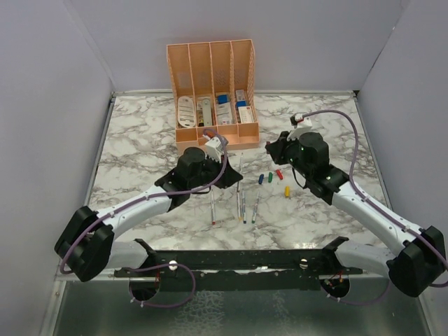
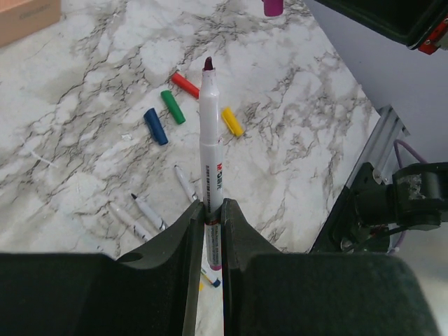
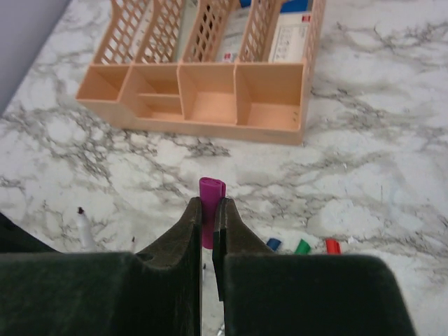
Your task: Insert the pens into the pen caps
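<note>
My left gripper (image 2: 212,204) is shut on a grey-white pen (image 2: 210,140) near its back end, and the dark purple tip points away from me, above the table. My right gripper (image 3: 208,203) is shut on the purple pen cap (image 3: 211,190), whose top sticks out past the fingertips. That cap (image 2: 273,6) shows at the top edge of the left wrist view, apart from the pen tip. The red (image 2: 185,85), green (image 2: 172,106), blue (image 2: 155,126) and yellow (image 2: 232,121) caps lie on the marble. Several uncapped pens (image 1: 239,203) lie in front of them.
The peach organiser (image 1: 211,98) stands at the back of the table with boxes and cards in its slots. Its low front compartments (image 3: 210,105) face my right gripper. Grey walls close in both sides. A black rail (image 1: 238,259) runs along the near edge.
</note>
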You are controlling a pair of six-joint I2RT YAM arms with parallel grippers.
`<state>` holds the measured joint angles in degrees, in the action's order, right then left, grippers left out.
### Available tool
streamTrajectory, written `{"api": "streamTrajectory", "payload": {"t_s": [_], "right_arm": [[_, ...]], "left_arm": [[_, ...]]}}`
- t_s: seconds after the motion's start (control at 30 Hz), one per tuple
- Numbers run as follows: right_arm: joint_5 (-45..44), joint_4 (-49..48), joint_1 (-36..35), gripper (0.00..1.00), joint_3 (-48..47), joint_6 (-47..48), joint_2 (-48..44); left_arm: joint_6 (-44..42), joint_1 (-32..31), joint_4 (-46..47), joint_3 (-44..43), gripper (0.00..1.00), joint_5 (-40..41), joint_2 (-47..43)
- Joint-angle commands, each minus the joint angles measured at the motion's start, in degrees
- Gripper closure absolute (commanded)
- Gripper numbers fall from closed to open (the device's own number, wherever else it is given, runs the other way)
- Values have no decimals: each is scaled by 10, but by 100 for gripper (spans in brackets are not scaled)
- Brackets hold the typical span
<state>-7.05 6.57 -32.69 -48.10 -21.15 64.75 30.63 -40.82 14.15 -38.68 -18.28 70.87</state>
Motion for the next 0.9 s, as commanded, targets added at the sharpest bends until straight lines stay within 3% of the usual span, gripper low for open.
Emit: {"api": "streamTrajectory", "payload": {"t_s": [0.0,0.27,0.87], "right_arm": [[41,-160,-4,99,30,4,-25],[59,-279,-4,99,58,-3,-48],[86,-276,-4,99,85,-39,-75]], "left_arm": [[-3,0,72,-53,100,-63,42],[53,-24,134,-99,100,-95,100],[64,-37,147,-91,100,-69,100]]}}
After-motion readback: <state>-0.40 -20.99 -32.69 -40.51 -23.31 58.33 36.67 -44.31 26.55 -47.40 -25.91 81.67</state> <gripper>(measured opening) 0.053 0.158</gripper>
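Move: The left hand holds the uncapped pen, and the purple cap it is bound for, pinched in the right hand, lies about 8 cm ahead, 9 cm to its right and 3 cm higher. From the right hand, the pen's tip is some 8 cm left, 2 cm back and 1 cm up. On the table 20 cm below the right hand, the blue cap is about 1 cm left and level fore and aft, and the green cap 3 cm right, also level. The right hand keeps its pinch on the purple cap and lifts it some 9 cm, tipping its fingers up by about 20 degrees and raising its left side, with only a little drift left. Meanwhile the left hand, still gripping the pen, swings about 6.5 cm to the right and nearly 5 cm up, turning slightly clockwise with its left side dipping, so that the pen's tip comes in under the cap; both hands slow almost to a stop by the end. ##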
